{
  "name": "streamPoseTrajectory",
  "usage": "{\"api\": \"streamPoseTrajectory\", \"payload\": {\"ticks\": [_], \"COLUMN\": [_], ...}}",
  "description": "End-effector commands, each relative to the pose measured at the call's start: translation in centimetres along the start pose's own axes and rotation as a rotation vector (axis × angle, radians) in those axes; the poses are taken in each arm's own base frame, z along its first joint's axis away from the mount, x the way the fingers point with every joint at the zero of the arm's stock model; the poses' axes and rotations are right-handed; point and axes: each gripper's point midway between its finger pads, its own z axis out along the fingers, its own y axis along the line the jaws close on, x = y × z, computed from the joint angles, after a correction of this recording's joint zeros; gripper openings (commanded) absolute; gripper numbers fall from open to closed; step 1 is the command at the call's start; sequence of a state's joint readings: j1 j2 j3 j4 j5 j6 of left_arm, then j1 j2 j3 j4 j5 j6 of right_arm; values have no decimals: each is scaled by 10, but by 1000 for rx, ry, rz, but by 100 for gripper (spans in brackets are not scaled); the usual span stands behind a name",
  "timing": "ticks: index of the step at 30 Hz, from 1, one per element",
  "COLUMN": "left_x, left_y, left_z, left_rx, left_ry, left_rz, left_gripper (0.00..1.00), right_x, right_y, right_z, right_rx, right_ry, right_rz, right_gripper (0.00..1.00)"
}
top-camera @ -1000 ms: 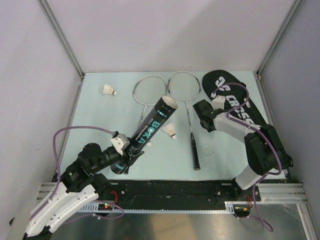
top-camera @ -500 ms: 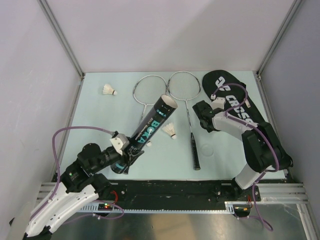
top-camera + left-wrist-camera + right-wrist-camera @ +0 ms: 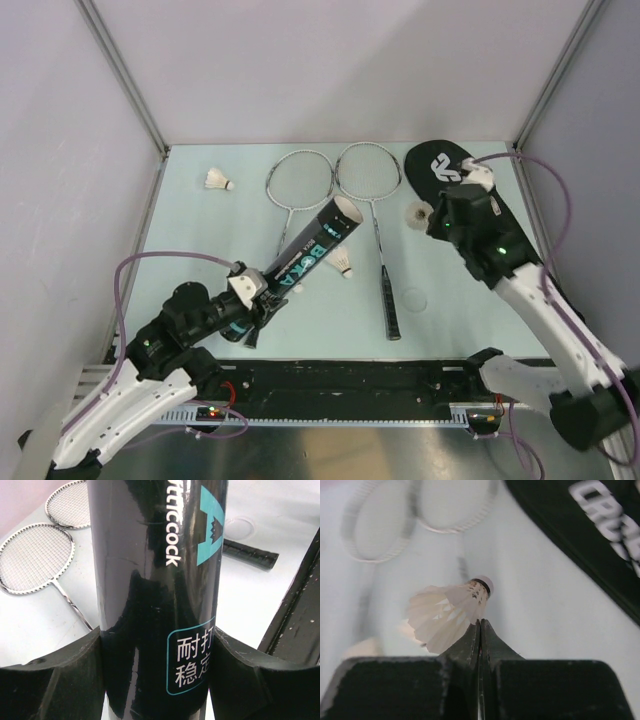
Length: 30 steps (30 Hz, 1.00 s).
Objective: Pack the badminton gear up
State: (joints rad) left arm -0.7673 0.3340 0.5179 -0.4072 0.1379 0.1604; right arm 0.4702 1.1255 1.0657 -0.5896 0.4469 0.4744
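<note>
My left gripper [image 3: 255, 302] is shut on the lower end of the black tube [image 3: 300, 258], which tilts up with its open mouth toward the right. In the left wrist view the tube [image 3: 160, 580] fills the gap between both fingers [image 3: 55, 680]. My right gripper [image 3: 481, 622] is shut on the feathers of a white shuttlecock [image 3: 452, 610], held above the table beside the black racket bag [image 3: 442, 166]. Two silver rackets [image 3: 298, 182] [image 3: 368, 170] lie side by side mid-table. Another shuttlecock [image 3: 345, 263] lies by the tube's mouth, and a third [image 3: 218, 180] at the far left.
A round clear lid [image 3: 415, 298] lies flat to the right of a racket's black handle [image 3: 391, 300]. The bag [image 3: 585, 535] runs along the right side under my right arm. Grey walls close in the table on three sides.
My right gripper closed on the shuttlecock and rose with it. The tube in my left gripper tipped slightly lower toward the right.
</note>
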Motion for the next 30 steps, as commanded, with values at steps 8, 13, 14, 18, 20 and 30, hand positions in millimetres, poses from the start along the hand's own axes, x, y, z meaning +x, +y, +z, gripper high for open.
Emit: {"api": "streamPoseTrajectory", "payload": {"ticks": [8, 13, 14, 18, 20, 30], "left_x": [-34, -33, -32, -34, -35, -40], "left_y": [17, 16, 16, 14, 12, 9], "left_z": [-12, -19, -21, -23, -23, -12], "left_rx": [-28, -14, -16, 4, 17, 71], "left_ry": [-61, -63, -67, -87, -92, -74], "left_rz": [278, 373, 393, 468, 497, 548], "left_gripper": [34, 35, 35, 36, 36, 35], "right_x": [-80, -68, -66, -53, -46, -11], "right_y": [85, 97, 98, 100, 101, 122], "right_z": [-183, -227, -234, -251, -255, -253], "right_rx": [-1008, -1229, -1259, -1342, -1366, -1385], "right_ry": [-87, 56, 78, 172, 213, 367], "right_rz": [189, 198, 191, 167, 160, 126], "right_gripper": [0, 0, 0, 0, 0, 0]}}
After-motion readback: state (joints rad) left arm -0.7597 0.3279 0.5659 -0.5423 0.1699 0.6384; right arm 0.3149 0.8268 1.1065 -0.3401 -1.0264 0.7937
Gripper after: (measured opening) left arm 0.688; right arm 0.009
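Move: The open mouth of the tube, still held by the left hand, lies about 22 cm to the right hand's left, 9 cm back and 16 cm above; from the left hand it's 19 cm right, 10 cm ahead and 18 cm up. On the table, a loose shuttlecock lies 21 cm left of the right hand, level with it, and the clear lid 11 cm straight back, both some 17 cm below. From the left hand, the held shuttlecock is about 39 cm right and 17 cm ahead, roughly level. The shuttlecock, already pinched by its feathers in the right hand, is carried first steeply up, then back and left to the tube's mouth, about 18 cm up, 18 back and 12 left, the wrist rolling its left side up and swinging counter-clockwise some 65 degrees to bring the cork foremost. The left hand keeps its grip almost in place and tips the tube's mouth lower and to the right, towards the shuttlecock. ##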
